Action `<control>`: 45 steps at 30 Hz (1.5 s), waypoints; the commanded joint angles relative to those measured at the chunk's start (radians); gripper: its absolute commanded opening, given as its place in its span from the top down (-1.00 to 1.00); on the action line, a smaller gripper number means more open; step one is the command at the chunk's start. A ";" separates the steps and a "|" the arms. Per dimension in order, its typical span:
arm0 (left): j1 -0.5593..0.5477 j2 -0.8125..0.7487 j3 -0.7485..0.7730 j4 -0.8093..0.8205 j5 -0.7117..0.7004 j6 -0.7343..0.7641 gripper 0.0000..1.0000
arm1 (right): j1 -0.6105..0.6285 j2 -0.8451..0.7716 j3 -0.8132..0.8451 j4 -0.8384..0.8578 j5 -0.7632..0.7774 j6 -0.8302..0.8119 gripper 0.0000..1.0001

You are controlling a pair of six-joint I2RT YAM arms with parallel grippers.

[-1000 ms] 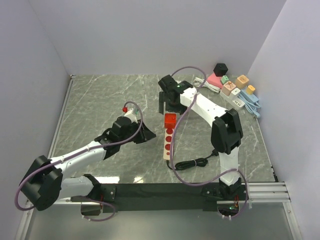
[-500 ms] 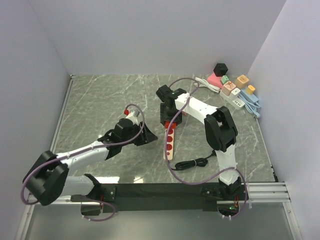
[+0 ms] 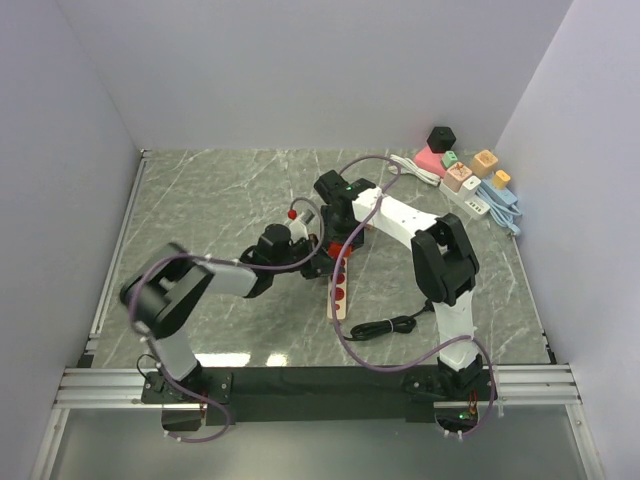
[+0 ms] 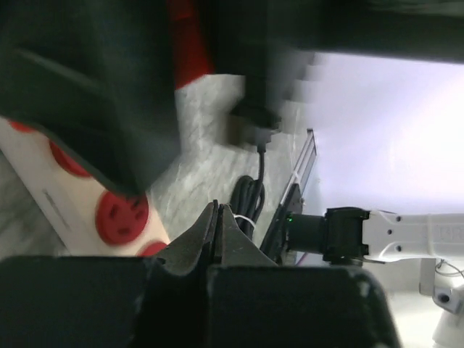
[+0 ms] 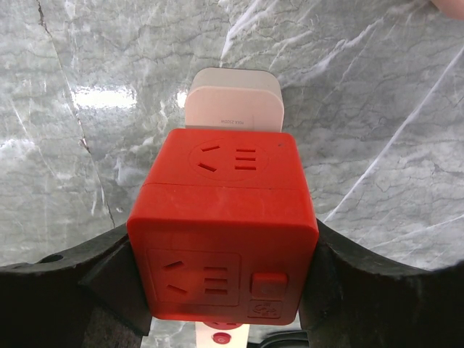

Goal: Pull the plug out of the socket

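Note:
A red cube plug sits in the far end of a white power strip with red sockets, in the middle of the table. My right gripper is shut on the cube, one finger against each side; in the top view the gripper covers most of it. My left gripper is shut and empty, its tip at the strip's left edge just below the cube; I cannot tell if it touches. In the left wrist view the shut fingertips are beside the strip, with the cube above.
The strip's coiled black cable lies near the front right. Several coloured adapters, a white strip and a black cube are grouped at the back right corner. Walls enclose the table on three sides.
My right gripper came down onto the red cube and closed on it. My left arm swung right and brought its shut gripper up to the strip's left side.

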 commanded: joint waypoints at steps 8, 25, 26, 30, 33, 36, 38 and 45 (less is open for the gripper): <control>-0.009 0.293 -0.029 0.229 0.013 -0.126 0.99 | 0.008 -0.050 0.026 -0.002 -0.094 0.050 1.00; 0.009 0.461 0.020 -0.036 -0.096 -0.012 0.99 | -0.188 -0.277 0.085 -0.115 -0.265 0.007 1.00; 0.009 0.467 0.028 -0.043 -0.092 -0.012 0.99 | -0.206 -0.281 0.074 -0.107 -0.293 0.002 1.00; 0.009 0.487 0.066 -0.065 -0.093 -0.005 0.99 | -0.205 -0.259 0.098 -0.136 -0.316 -0.035 1.00; 0.009 0.494 0.094 -0.085 -0.093 0.001 0.99 | -0.200 -0.240 0.046 -0.092 -0.331 -0.044 1.00; 0.009 0.477 0.117 -0.097 -0.088 0.012 0.99 | -0.171 -0.171 0.042 -0.096 -0.341 -0.081 1.00; 0.008 0.431 0.132 -0.117 -0.101 0.027 0.99 | -0.134 -0.108 0.072 -0.122 -0.339 -0.113 1.00; 0.015 0.395 0.137 -0.199 -0.162 0.116 0.99 | -0.047 -0.013 0.130 -0.121 -0.368 -0.107 1.00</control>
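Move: The red plug, already gripped in the right hand, sits on the far end of the white socket strip; the strip's middle lies about 8 cm back of that hand and 4 cm below, and a pink block rests some 7 cm to its right and 4 cm ahead. From the shut left fingers the strip's middle is roughly 2 cm back, 2 cm right and 7 cm down, the red plug 6 cm ahead and 2 cm right, and the bundled black cord 13 cm back and 8 cm right. The socket strip is pressed by the shut left fingertips, which drop about 6 cm onto it just near of the red plug, then drift right and forward a few centimetres, riding up a little before sinking again. Keeping its pinch on the plug, the right hand first holds, then pulls up and right about 5 cm each way, tilting some 10 degrees, and swings back left and down. ##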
